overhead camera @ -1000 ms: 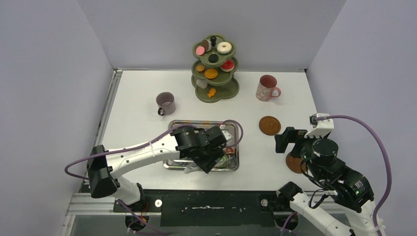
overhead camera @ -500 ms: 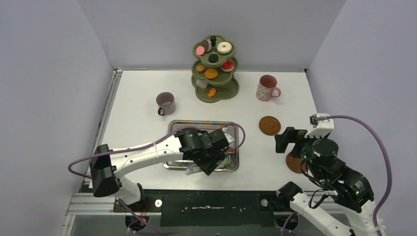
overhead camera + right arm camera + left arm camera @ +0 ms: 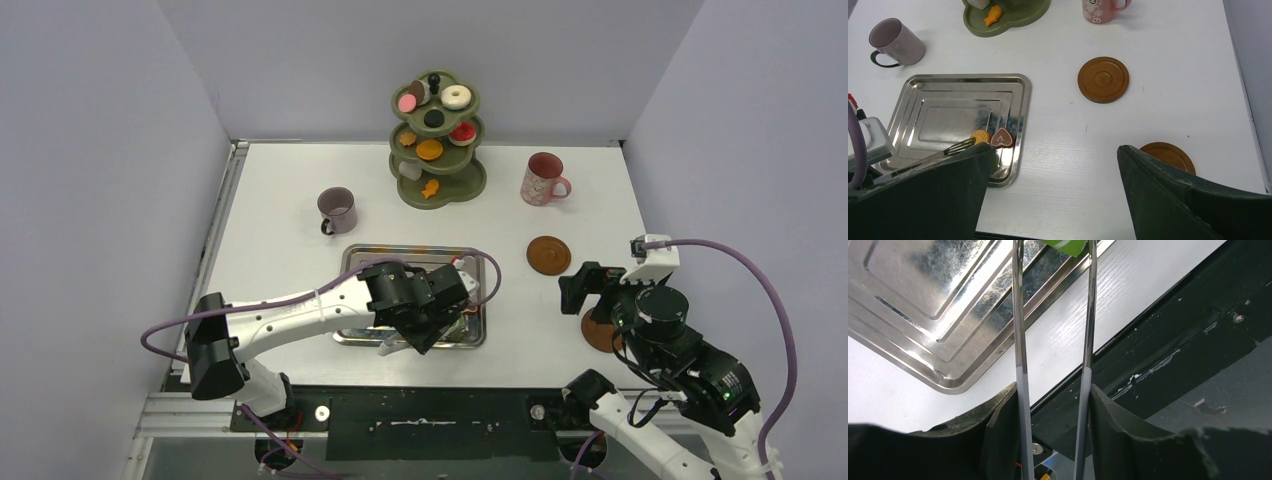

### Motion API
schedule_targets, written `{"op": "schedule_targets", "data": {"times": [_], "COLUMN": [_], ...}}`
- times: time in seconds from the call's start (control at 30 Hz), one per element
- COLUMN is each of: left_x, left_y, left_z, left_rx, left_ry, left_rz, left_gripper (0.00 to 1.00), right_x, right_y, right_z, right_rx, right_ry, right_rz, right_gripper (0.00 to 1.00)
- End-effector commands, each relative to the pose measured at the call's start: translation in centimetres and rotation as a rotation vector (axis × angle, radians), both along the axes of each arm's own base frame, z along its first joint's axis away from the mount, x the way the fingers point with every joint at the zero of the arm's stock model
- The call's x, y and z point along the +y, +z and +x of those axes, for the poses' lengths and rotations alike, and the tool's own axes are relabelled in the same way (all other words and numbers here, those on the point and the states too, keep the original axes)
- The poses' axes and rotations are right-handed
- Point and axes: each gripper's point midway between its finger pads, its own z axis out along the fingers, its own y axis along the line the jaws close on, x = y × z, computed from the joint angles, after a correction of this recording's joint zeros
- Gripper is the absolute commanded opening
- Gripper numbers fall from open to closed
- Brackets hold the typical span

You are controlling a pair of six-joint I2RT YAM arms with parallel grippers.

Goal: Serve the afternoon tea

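Note:
My left gripper point(image 3: 432, 318) is shut on metal tongs point(image 3: 1018, 325) over the near right corner of the steel tray point(image 3: 360, 258). A green sweet point(image 3: 1068, 245) sits between the tong arms at the top edge of the left wrist view. An orange cookie point(image 3: 980, 136) and a brown heart sweet point(image 3: 1002, 137) lie in the tray. The olive three-tier stand point(image 3: 437, 130) at the back holds several sweets. A mauve mug point(image 3: 337, 209) stands left of it and a pink mug point(image 3: 543, 179) right of it. My right gripper point(image 3: 1055, 148) is open and empty above the table.
One brown coaster point(image 3: 548, 254) lies right of the tray. A second coaster point(image 3: 598, 333) lies partly under my right arm and also shows in the right wrist view point(image 3: 1168, 155). The table's near edge and a black rail point(image 3: 1168, 340) run just below the tray.
My left gripper with the tongs has stayed nearly in place over the tray. My right arm has stayed in place.

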Motion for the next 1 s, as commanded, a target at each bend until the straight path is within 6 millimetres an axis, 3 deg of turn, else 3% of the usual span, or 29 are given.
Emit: {"op": "schedule_targets", "data": {"times": [0.0, 0.23, 0.53, 0.97], "left_x": [-1.1, -1.6, -3.3, -5.9], "left_y": [4.6, 7.3, 10.1, 7.7], "left_z": [1.5, 4.1, 10.3, 21.6], "left_rx": [-0.116, -0.256, -0.483, -0.564], "left_ry": [0.038, 0.101, 0.204, 0.27], "left_rz": [-0.135, -0.202, -0.277, -0.275], "left_gripper": [0.36, 0.34, 0.34, 0.34], "right_x": [0.3, 0.0, 0.4, 0.4], "right_y": [0.7, 0.9, 2.1, 2.2], "right_z": [0.3, -0.1, -0.4, -0.7], "right_rx": [-0.041, -0.058, -0.078, -0.094], "right_ry": [-0.002, 0.003, 0.03, 0.031], "right_rz": [0.036, 0.041, 0.064, 0.104], "right_gripper": [1.0, 1.0, 1.0, 1.0]}}
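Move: The green swirl candy, already clamped in the left hand's tongs, sits about 7 cm ahead, 7 cm right and 10 cm below that hand; it is bound for the stand's bottom tier, roughly 40 cm ahead, 4 cm right and 10 cm lower. The round cracker lies some 12 cm ahead and 5 cm right, the heart cookie 12 cm ahead and 10 cm right. From the right hand the tier is about 37 cm ahead, 23 cm left and 25 cm lower. The green swirl candy comes up off the tray, still pinched between the tong tips, as the left arm first rises about 6 cm, then sweeps some 18 cm forward towards the stand, drifting slightly right and dipping a little at the end. The wrist swings the downward-pointing fingers forward about 25 degrees with a smaller counter-clockwise turn, the gripper keeping its squeeze on the tongs. ##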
